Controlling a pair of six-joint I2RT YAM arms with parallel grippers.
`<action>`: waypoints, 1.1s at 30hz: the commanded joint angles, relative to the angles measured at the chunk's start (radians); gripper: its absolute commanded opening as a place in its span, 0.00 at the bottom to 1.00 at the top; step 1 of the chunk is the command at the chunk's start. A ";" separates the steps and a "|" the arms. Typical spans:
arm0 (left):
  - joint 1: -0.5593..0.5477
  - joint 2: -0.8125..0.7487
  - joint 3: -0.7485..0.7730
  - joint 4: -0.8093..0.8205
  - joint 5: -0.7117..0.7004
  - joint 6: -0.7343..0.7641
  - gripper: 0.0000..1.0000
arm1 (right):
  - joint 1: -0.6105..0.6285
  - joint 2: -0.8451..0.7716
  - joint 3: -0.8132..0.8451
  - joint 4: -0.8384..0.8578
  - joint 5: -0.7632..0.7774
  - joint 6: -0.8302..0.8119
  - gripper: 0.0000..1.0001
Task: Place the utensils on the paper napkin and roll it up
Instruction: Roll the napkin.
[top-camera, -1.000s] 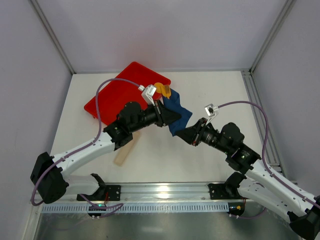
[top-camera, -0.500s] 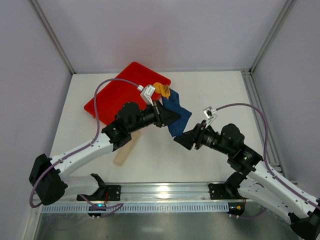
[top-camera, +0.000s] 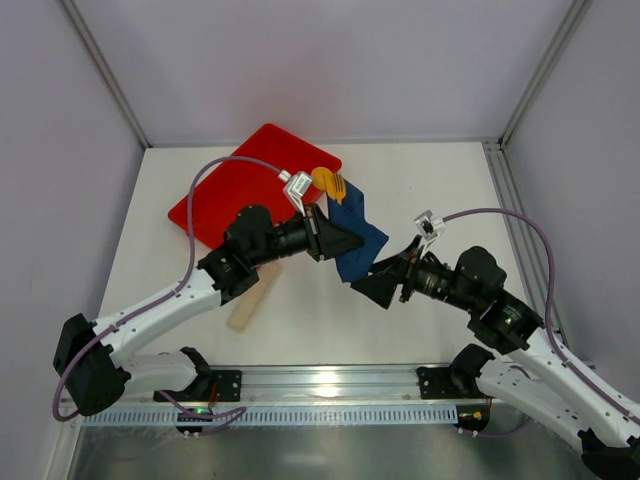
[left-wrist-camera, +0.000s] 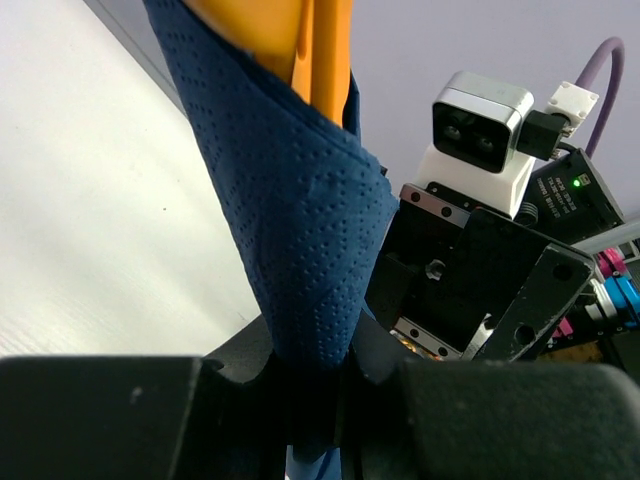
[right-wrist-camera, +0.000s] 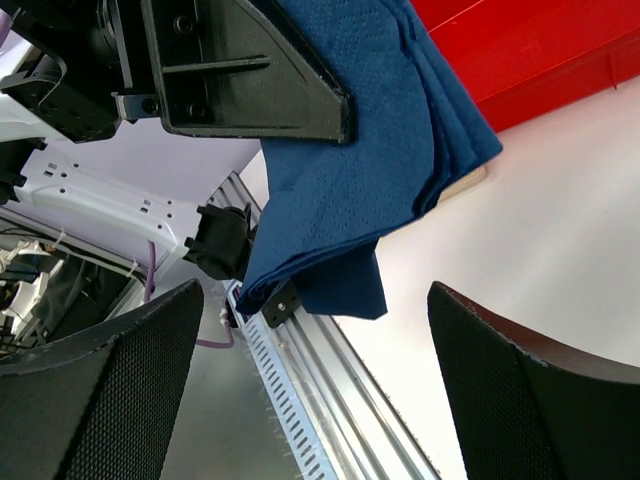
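My left gripper (top-camera: 338, 240) is shut on the dark navy paper napkin (top-camera: 357, 236), which is wrapped loosely round the orange utensils (top-camera: 329, 181) and held above the table. In the left wrist view the napkin (left-wrist-camera: 300, 200) rises from between the jaws and the orange utensils (left-wrist-camera: 310, 45) poke out of its top. My right gripper (top-camera: 372, 285) is open just right of and below the napkin's hanging end, not touching it. The right wrist view shows the napkin (right-wrist-camera: 350, 190) hanging loose between and beyond my wide-spread fingers (right-wrist-camera: 95, 400).
A red tray (top-camera: 240, 185) lies at the back left of the table. A pale beige flat strip (top-camera: 250, 300) lies under the left arm. A metal rail (top-camera: 330, 385) runs along the near table edge.
My right gripper has opened wide, let go of the napkin's lower end and drawn back toward the near right. The left gripper has kept its hold and lifted the bundle slightly.
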 joint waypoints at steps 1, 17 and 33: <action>-0.001 -0.007 -0.003 0.073 0.043 -0.013 0.00 | 0.005 0.030 0.027 0.100 -0.038 0.010 0.93; -0.005 0.045 0.009 0.115 0.061 -0.027 0.00 | 0.007 0.095 -0.008 0.258 -0.079 0.053 0.77; -0.005 0.066 -0.003 0.167 0.055 -0.060 0.00 | 0.008 0.076 -0.066 0.281 -0.079 0.067 0.56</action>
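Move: The napkin's loose end sticks out below the left gripper, about 3 cm to the right gripper's left and 2 cm ahead, roughly level with it. The left gripper, clamped on the roll, is some 5 cm left and 6 cm ahead of the right one; the spoon and fork heads stand about 8 cm left and 16 cm ahead. From the left gripper the loose end lies some 4 cm back and 2 cm right. Bring the wide-open right gripper left about 2.5 cm to the napkin's loose end, rising nearly 2 cm on the way and then sinking most of that again, while narrowing the fingers around the end to a bit over half open. Keep the left gripper's hold on the roll and ease it about 1.5 cm right, towards the right gripper. ##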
